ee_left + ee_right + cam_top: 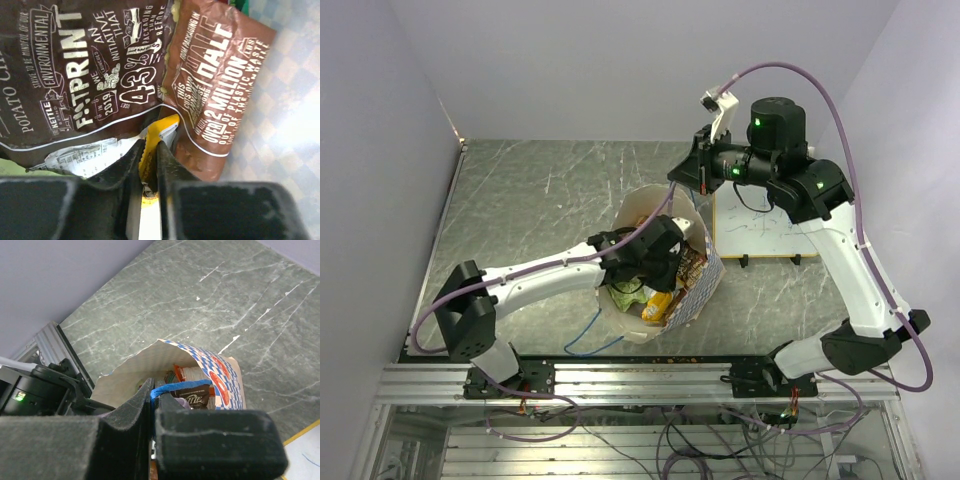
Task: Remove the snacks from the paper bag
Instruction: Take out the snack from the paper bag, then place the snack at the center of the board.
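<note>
The paper bag [705,285] stands open between the arms, cream with a blue-and-white checked band. My left gripper [640,272] reaches inside it and is shut [151,148] on the edge of a yellow packet [164,127], which lies against a dark brown packet [100,75] [215,85]. The yellow packet also shows from above [658,305]. My right gripper [686,176] is above the bag's far rim, shut [153,392] on the bag's blue cord handle [182,386]. In the right wrist view the bag [135,367] holds a dark brown packet [195,399] and an orange one [174,373].
A small whiteboard [760,225] stands to the right of the bag, under the right arm. The bag's other blue cord handle [585,338] trails on the table near the front rail. The grey marbled table [540,200] is walled at the back and left.
</note>
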Action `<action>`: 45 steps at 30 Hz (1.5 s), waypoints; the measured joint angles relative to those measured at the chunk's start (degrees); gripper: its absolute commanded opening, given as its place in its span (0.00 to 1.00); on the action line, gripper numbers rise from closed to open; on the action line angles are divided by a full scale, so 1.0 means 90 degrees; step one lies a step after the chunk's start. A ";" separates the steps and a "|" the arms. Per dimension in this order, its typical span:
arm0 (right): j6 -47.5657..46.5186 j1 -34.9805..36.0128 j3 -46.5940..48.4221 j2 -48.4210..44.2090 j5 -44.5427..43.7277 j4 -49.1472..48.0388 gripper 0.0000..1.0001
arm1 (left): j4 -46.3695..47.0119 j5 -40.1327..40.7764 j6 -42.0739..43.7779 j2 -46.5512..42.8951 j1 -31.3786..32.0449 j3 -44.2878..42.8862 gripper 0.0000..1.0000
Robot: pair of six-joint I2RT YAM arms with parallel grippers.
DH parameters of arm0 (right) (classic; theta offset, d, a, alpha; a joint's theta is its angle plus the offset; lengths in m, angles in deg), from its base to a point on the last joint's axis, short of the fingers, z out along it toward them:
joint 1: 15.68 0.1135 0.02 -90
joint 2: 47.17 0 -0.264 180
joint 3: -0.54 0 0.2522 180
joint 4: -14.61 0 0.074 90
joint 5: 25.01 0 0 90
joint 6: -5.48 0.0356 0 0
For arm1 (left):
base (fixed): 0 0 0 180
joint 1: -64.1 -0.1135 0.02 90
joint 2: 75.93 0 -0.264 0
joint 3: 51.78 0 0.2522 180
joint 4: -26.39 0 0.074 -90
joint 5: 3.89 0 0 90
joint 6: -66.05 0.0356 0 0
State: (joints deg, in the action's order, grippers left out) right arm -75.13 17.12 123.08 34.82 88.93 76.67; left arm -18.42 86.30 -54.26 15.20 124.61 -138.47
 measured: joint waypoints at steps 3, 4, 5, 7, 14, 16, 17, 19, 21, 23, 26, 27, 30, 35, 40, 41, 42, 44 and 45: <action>-0.0039 0.0000 0.0000 -0.0007 -0.0044 -0.0010 0.00 | -0.0102 -0.0005 0.0007 -0.0100 0.0000 -0.0083 0.07; -0.0046 0.0000 -0.0005 -0.0007 -0.0049 -0.0015 0.00 | -0.0172 -0.0005 0.0002 -0.0155 0.0000 -0.0107 0.07; -0.0046 0.0000 -0.0022 -0.0015 -0.0049 -0.0029 0.00 | -0.0267 -0.0002 0.0005 -0.0231 0.0000 -0.0148 0.07; -0.0046 0.0000 -0.0121 -0.0068 -0.0063 -0.0092 0.00 | -0.0413 0.0000 0.0005 -0.0396 0.0000 -0.0233 0.07; -0.0049 0.0000 -0.0435 -0.0240 -0.0175 -0.0199 0.00 | -0.1059 0.0056 0.0036 -0.1156 -0.0051 -0.0964 0.07; -0.0053 0.0000 -0.0522 -0.0279 -0.0228 -0.0240 0.00 | -0.1212 0.0095 0.0068 -0.1314 -0.0085 -0.1209 0.07; -0.0051 0.0000 -0.0561 -0.0301 -0.0270 -0.0260 0.00 | -0.1287 0.0109 0.0083 -0.1394 -0.0117 -0.1311 0.07; -0.0051 0.0000 -0.0588 -0.0311 -0.0335 -0.0279 0.00 | -0.1477 0.0121 0.0090 -0.1557 -0.0231 -0.1528 0.07; -0.0046 0.0000 -0.0622 -0.0311 -0.0355 -0.0347 0.00 | -0.1639 0.0121 0.0085 -0.1693 -0.0384 -0.1756 0.07; -0.0041 0.0002 -0.0707 -0.0345 -0.0355 -0.0442 0.00 | -0.1715 0.0117 0.0083 -0.1792 -0.0491 -0.1911 0.07; -0.0002 0.0000 -0.0806 -0.0369 -0.0352 -0.0529 0.00 | -0.1855 0.0092 0.0087 -0.1894 -0.0648 -0.2283 0.07; 0.0007 0.0000 -0.0818 -0.0369 -0.0350 -0.0542 0.00 | -0.1931 0.0080 0.0107 -0.1897 -0.0753 -0.2482 0.07; 0.0034 0.0000 -0.0850 -0.0369 -0.0352 -0.0619 0.00 | -0.2084 0.0068 0.0202 -0.1894 -0.0952 -0.3232 0.07; 0.0053 0.0000 -0.0850 -0.0369 -0.0301 -0.0629 0.00 | -0.2210 0.0544 0.0333 -0.1889 -0.1248 -0.4728 0.07; 0.0053 0.0000 -0.0899 -0.0393 -0.0211 -0.0661 0.00 | -0.2256 0.1579 0.0250 -0.1989 -0.1387 -0.5195 0.07; 0.0051 0.0000 -0.0911 -0.0398 -0.0194 -0.0663 0.00 | -0.2280 0.1758 0.0202 -0.2008 -0.1443 -0.5170 0.07; 0.0051 0.0000 -0.0920 -0.0398 -0.0172 -0.0665 0.00 | -0.2293 0.1938 0.0151 -0.2028 -0.1532 -0.5110 0.07; 0.0051 0.0000 -0.0928 -0.0406 -0.0151 -0.0665 0.00 | -0.2302 0.2144 0.0044 -0.2042 -0.1739 -0.4974 0.07; 0.0053 0.0000 -0.0940 -0.0420 -0.0153 -0.0670 0.00 | -0.2307 0.2193 -0.0015 -0.2030 -0.1882 -0.4908 0.07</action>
State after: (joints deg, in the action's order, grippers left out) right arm -74.65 17.12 114.62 31.04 87.56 70.64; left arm -39.19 106.04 -54.39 -3.07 107.67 -182.64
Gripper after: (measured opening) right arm 0.009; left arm 0.091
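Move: The yellow snack's upper end already sits between the left hand's half-shut fingers inside the bag, its middle some 3 cm back and 3 cm below. The brown chip bag lies about 8 cm ahead and 3 cm to the right, a little lower; the green snack is roughly 8 cm to the left, level fore and aft and about 4 cm down. From the right hand, the yellow snack lies about 12 cm back, 2 cm left and 30 cm below. Up out of the paper bag goes the left hand, first shutting its fingers to pinch the end of the yellow snack, then climbing nearly 40 cm, swinging left past the rim, and finally easing forward. On the way the fingers swing up towards level and the hand turns some 30 degrees counter-clockwise. The right hand keeps its pinch on the blue handle, sinking slightly. ##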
